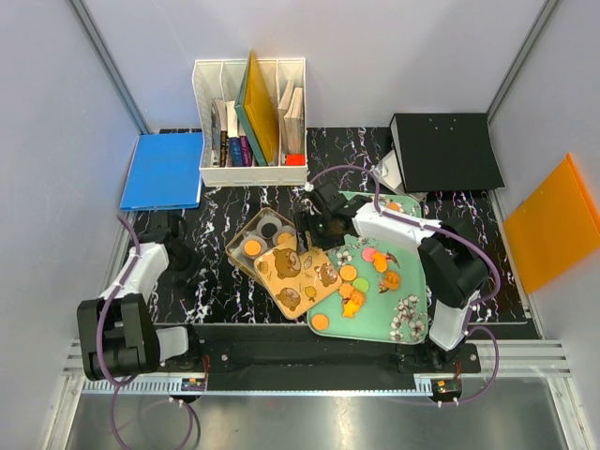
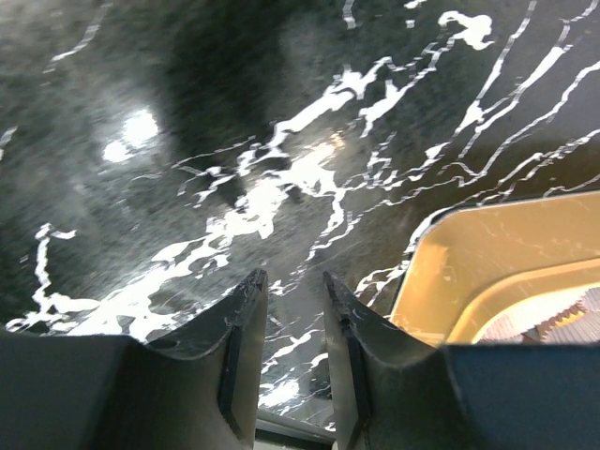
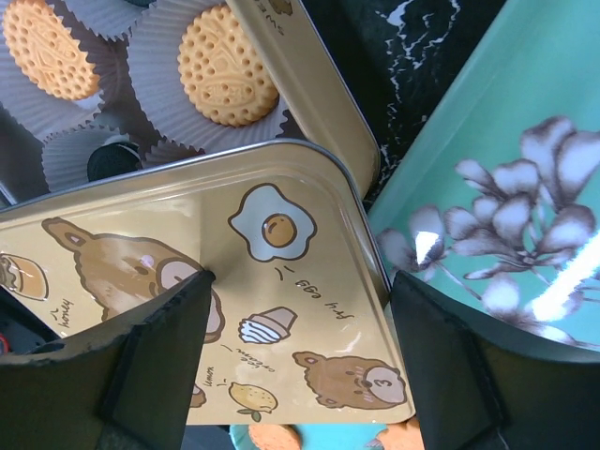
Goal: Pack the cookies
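Note:
Loose cookies [image 1: 348, 273], mostly orange with a pink and a green one, lie on the mint-green flowered tray [image 1: 415, 323]. A gold tin [image 1: 240, 255] left of the tray holds cookies in white paper cups: two orange ones [image 3: 228, 64] and two black ones [image 3: 112, 160]. The tin's bear-printed lid [image 1: 298, 277] lies flat, overlapping tin and tray. My right gripper [image 3: 302, 277] hovers open over the lid's corner with nothing between its fingers, and it also shows from above [image 1: 322, 220]. My left gripper [image 2: 292, 277] hangs over the bare marble left of the tin [image 2: 487, 262], jaws apart and empty.
A white file organiser [image 1: 251, 122] with books stands at the back. A blue folder [image 1: 164, 171] lies at the back left and a black binder [image 1: 445, 150] at the back right. An orange sheet [image 1: 553, 223] leans on the right wall. The table is black marble [image 1: 211, 291].

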{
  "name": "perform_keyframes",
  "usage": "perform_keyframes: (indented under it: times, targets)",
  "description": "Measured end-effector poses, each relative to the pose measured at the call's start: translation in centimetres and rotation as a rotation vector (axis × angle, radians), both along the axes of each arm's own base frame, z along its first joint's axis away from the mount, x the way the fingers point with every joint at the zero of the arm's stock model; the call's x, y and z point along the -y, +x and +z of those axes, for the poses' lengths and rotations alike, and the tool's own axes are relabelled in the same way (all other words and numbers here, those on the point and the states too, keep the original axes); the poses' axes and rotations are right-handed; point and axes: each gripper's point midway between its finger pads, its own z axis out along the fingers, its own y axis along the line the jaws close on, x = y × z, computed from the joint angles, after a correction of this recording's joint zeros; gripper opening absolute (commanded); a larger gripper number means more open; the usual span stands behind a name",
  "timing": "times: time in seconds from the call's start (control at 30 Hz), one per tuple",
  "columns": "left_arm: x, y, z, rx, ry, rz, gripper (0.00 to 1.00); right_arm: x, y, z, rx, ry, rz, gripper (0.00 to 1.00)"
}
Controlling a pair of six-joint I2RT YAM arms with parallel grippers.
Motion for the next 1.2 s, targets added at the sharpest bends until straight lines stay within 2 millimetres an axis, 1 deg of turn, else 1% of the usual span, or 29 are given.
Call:
perform_keyframes:
  times: [0.1,0.2,0.27,0.33,0.43,0.5,0.57,0.63,0.77,0.9,1.0,1.2]
  targets:
    - [0.5,0.8,-0.3,0.016,-0.029,-0.016,0.33,-0.5,-0.2,-0.1,-0.02,0.022,0.003,0.81]
    - [1.1,1.7,-0.7,0.024,-0.069,-0.039,0.33,-0.8,-0.2,-0.2,-0.032,0.035,0.004,0.77]
    - [1.3,2.3,-0.8,0.031,-0.087,-0.049,0.33,-1.0,-0.3,-0.2,-0.037,0.042,0.003,0.71]
    - [1.4,3.0,-0.4,0.055,-0.094,-0.055,0.32,-1.2,-0.2,-0.2,-0.04,0.048,0.003,0.65]
    - [1.4,4.2,0.3,0.098,-0.092,-0.061,0.31,-1.4,-0.1,-0.1,-0.046,0.055,0.001,0.59]
    - [1.3,4.5,0.4,0.114,-0.092,-0.062,0.3,-1.8,0.1,0.0,-0.052,0.065,0.001,0.54]
    - [1.4,4.5,0.4,0.114,-0.093,-0.063,0.31,-2.2,0.2,0.1,-0.059,0.078,0.005,0.48]
    - [1.4,4.5,0.5,0.119,-0.092,-0.063,0.3,-2.6,0.3,0.2,-0.065,0.088,0.009,0.46]
    - [1.4,4.4,0.9,0.137,-0.089,-0.064,0.3,-3.2,0.6,0.5,-0.075,0.105,0.011,0.46]
    - [1.4,4.1,0.7,0.132,-0.09,-0.064,0.3,-3.5,1.1,0.7,-0.076,0.11,0.008,0.46]
    - [1.4,4.0,0.6,0.13,-0.09,-0.064,0.3,-3.7,2.1,1.1,-0.069,0.122,-0.004,0.43]
    - [1.5,3.7,0.4,0.121,-0.092,-0.064,0.3,-4.4,5.0,2.0,-0.043,0.149,-0.031,0.39]
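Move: The lid rests skewed over the tin's near right part. Its middle is about 6 cm back and 2 cm left of the right hand, a couple of centimetres lower, and the open fingers are around its egg corner. The tin's middle lies some 8 cm left and 1 cm back of that hand, the green tray's about 13 cm right and 6 back. From the left hand the lid is about 20 cm right, roughly level fore and aft; the tin's middle is 14 cm right and 4 ahead. The lid's right rim, near the egg corner, is pinched as the right fingers close to about half their opening while the hand carries it some 4 cm left over the tin. The right hand then goes about 4 cm forward and rises a little. The left hand, its opening unchanged, reaches about 4 cm forward to come close beside the tin's left corner, tipping slightly outward; contact there can't be seen. ##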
